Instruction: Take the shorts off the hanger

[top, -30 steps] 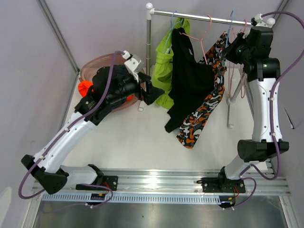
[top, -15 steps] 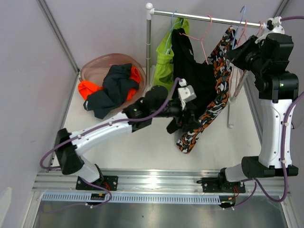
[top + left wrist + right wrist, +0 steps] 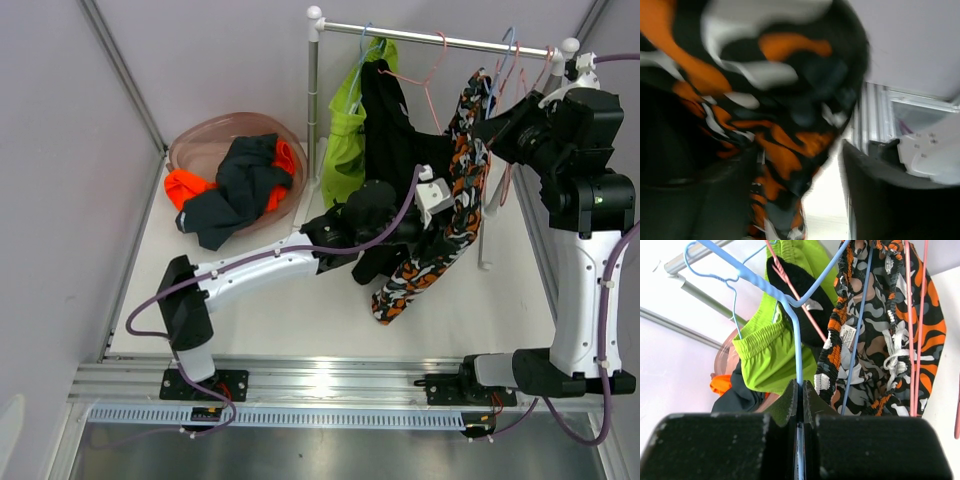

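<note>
The orange, black and white camouflage shorts [image 3: 455,205] hang on a blue hanger [image 3: 508,50] at the right of the rail. My right gripper [image 3: 497,113] is shut on the blue hanger's wire [image 3: 799,355], with the shorts [image 3: 880,335] just beyond its fingers. My left gripper [image 3: 432,212] reaches across to the shorts' lower half. In the left wrist view its jaws stand wide open [image 3: 800,200] and the shorts' fabric [image 3: 775,155] hangs between them, against the left finger [image 3: 695,200]. Whether the fabric touches the right finger is unclear.
Lime-green shorts [image 3: 350,130] and a black garment [image 3: 390,150] hang on the same rail [image 3: 440,38] to the left, with a pink hanger [image 3: 430,70] between. A pink basin [image 3: 205,135] of clothes sits at the back left. The rack's post [image 3: 313,100] stands beside it.
My left arm has swung from the basin across to the camouflage shorts and now has them between its open jaws. My right gripper has shifted right and up with the hanger.
</note>
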Robot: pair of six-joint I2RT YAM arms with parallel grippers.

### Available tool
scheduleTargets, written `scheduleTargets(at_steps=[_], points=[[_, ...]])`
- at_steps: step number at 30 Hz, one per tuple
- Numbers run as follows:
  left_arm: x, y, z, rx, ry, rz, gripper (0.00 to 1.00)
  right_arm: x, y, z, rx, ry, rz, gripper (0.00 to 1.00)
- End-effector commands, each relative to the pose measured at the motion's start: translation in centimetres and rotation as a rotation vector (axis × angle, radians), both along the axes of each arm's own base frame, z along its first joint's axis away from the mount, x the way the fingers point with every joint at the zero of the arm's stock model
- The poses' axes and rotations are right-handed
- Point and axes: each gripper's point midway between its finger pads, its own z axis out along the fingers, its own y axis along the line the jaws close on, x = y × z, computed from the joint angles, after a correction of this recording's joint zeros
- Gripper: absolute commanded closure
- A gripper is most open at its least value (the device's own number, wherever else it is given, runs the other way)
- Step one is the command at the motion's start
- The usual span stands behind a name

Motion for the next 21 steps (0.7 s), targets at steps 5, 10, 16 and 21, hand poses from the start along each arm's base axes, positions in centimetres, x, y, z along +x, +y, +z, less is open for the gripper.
scheduleTargets(at_steps=[5, 10, 16, 21], points=[[-0.1, -0.9, 0.2, -0.026, -0.019, 0.005, 1.0, -0.9, 0.5, 2.5, 0.024, -0.09, 0.023, 1.0], [-5.7, 2.2, 0.1, -0.091, -0.01, -0.044, 1.0, 0.3, -0.1, 3.1, 0.007, -0.101, 0.006, 1.0], [-14.1, 6.6, -10.3, 0.05, 0.128, -0.085, 1.0, 2.5, -1.4, 3.8, -0.006, -0.104, -0.008, 1.0], [-15.5, 7.1, -11.3, 0.063, 0.16, -0.088, 1.0, 3.2, -1.2, 3.5, 0.0, -0.091, 0.0, 1.0]])
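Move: The patterned shorts hang between the open left fingers by their near edge, their middle some 7 cm ahead of the left hand and about level in height. The blue hanger lies roughly 14 cm ahead, 5 cm right and 16 cm above that hand, the black garment about 13 cm ahead and 9 cm left. From the right hand, which already pinches the blue hanger, the shorts' middle is about 3 cm back, 4 cm left and 15 cm below. Shut the left gripper on the near edge of the patterned shorts, then keep the pinch and pull them away from the blue hanger in one quick stroke, about 15 cm back and nearly as far down, easing some 7 cm left. Keep the right fingers shut on the hanger; let that hand drift about 3 cm forward and slightly down, tipping a little nose-down. ##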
